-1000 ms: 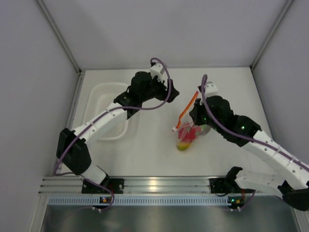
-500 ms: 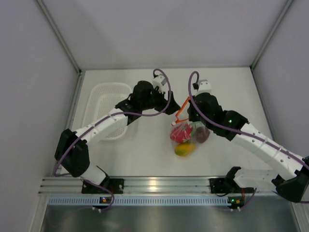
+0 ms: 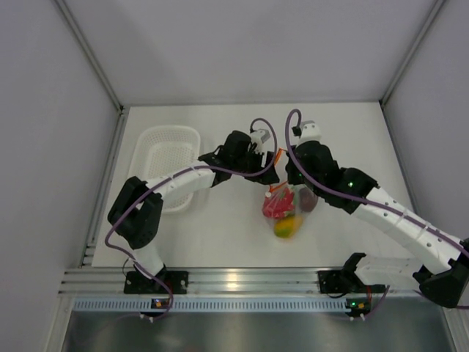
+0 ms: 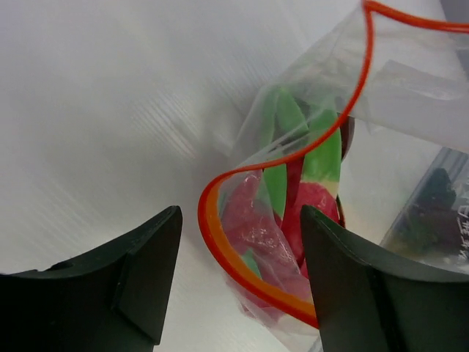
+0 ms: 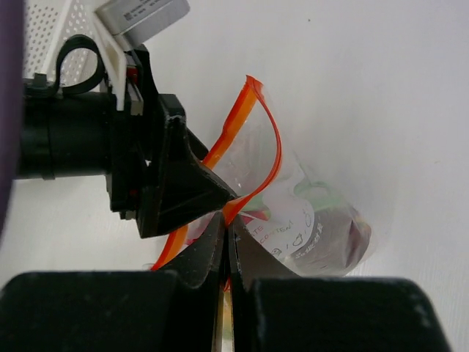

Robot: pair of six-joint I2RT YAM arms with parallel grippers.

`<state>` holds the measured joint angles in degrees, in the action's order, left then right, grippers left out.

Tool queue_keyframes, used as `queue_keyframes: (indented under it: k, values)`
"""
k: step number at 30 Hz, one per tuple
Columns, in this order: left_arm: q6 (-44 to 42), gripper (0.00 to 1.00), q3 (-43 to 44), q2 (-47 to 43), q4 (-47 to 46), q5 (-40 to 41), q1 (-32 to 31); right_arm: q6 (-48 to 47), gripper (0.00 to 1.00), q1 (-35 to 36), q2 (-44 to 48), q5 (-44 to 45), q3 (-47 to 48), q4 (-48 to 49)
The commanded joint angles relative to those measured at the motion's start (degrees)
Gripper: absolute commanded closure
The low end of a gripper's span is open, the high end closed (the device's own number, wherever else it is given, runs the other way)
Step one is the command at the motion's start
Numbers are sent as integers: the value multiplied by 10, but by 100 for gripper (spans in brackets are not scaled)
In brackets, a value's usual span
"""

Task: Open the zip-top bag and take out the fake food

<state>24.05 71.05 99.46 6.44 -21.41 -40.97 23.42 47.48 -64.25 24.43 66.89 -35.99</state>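
Note:
The zip-top bag [image 3: 284, 210] hangs clear and crinkly just over the table's middle, its orange-red zip strip [image 4: 236, 264] gaping in a loop. My right gripper [image 5: 227, 222] is shut on one lip of that strip. My left gripper [image 4: 240, 246] is open, its jaws straddling the other lip without pinching it. Inside the bag are the fake food pieces: a red fruit with green leaves [image 4: 316, 207], a dark maroon one [image 5: 346, 232] and a yellow-orange one [image 3: 286, 226]. In the top view both grippers meet at the bag's mouth, the left gripper [image 3: 269, 170] beside the right gripper [image 3: 289, 180].
A white perforated basket [image 3: 173, 131] sits at the left of the table, behind my left arm. White walls close the table at left, back and right. A metal rail runs along the near edge.
My left arm has swung right to the bag's mouth, and its jaws now straddle the zip strip. The bag has shifted slightly, still held by my right gripper.

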Motion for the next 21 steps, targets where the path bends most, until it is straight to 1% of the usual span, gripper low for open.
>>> queue_keyframes:
  k: [1, 2, 3, 4, 5, 6, 8, 9, 10, 15, 19, 20, 21]
  values:
    - [-13, 30, 39, 22, 47, 59, -11, -10, 100, 3, 18, 23, 20, 36]
    - [-13, 40, 41, 25, 59, 73, -11, -11, 100, 3, 20, 24, 20, 33]
    - [-12, 47, 44, 28, 68, 88, -11, -13, 100, 2, 18, 30, 21, 26]
    - [-12, 52, 45, 28, 73, 117, -11, -14, 100, 2, 18, 35, 22, 20]
    - [-9, 65, 45, 28, 82, 129, -11, -16, 100, 2, 18, 41, 22, 15]
    - [-9, 71, 45, 26, 86, 137, -11, -19, 100, 1, 15, 59, 20, 1]
    - [-3, 76, 46, 16, 96, 173, -11, -22, 100, 0, 14, 85, 16, -14]
    - [-2, 83, 47, 11, 106, 186, -11, -26, 100, -1, 13, 116, 13, -24]
    - [-1, 83, 48, 7, 113, 195, -11, -26, 100, -1, 12, 128, 8, -41]
    - [-3, 100, 45, -22, 140, 241, -9, -34, 100, -11, 4, 174, -3, -86]
    - [4, 100, 25, -34, 145, 233, 6, -36, 100, -12, 13, 192, -11, -115]
    - [4, 100, 20, -39, 145, 225, 10, -37, 100, -13, 16, 196, -12, -122]
    - [5, 100, 9, -44, 145, 200, 20, -40, 100, -13, 18, 198, -14, -124]
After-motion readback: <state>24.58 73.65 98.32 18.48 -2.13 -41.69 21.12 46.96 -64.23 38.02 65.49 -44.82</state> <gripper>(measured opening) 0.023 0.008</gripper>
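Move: The near-left stretch of the bag's orange rim lies between my open left fingertips, about 3 cm below my left hand point and 1 cm to its right; from my right hand, which already grips the rim's other side, it is some 3 cm left and 3 cm lower. From my left hand, the red food lies roughly 4 cm back, 3 cm right and 8 cm down. The purple food is about 7 cm right of and 1 cm farther out than the red one. I dip my left hand about 4 cm and shut its fingers, pinching the orange rim, then draw it some 5 cm left and slightly forward, rising a little as the fingers tip steeper and swing counter-clockwise. My right hand keeps its pinch and pulls the other side about 6 cm right and 2 cm down, rolling its left side down some 15 degrees, so the two pull the mouth apart. ##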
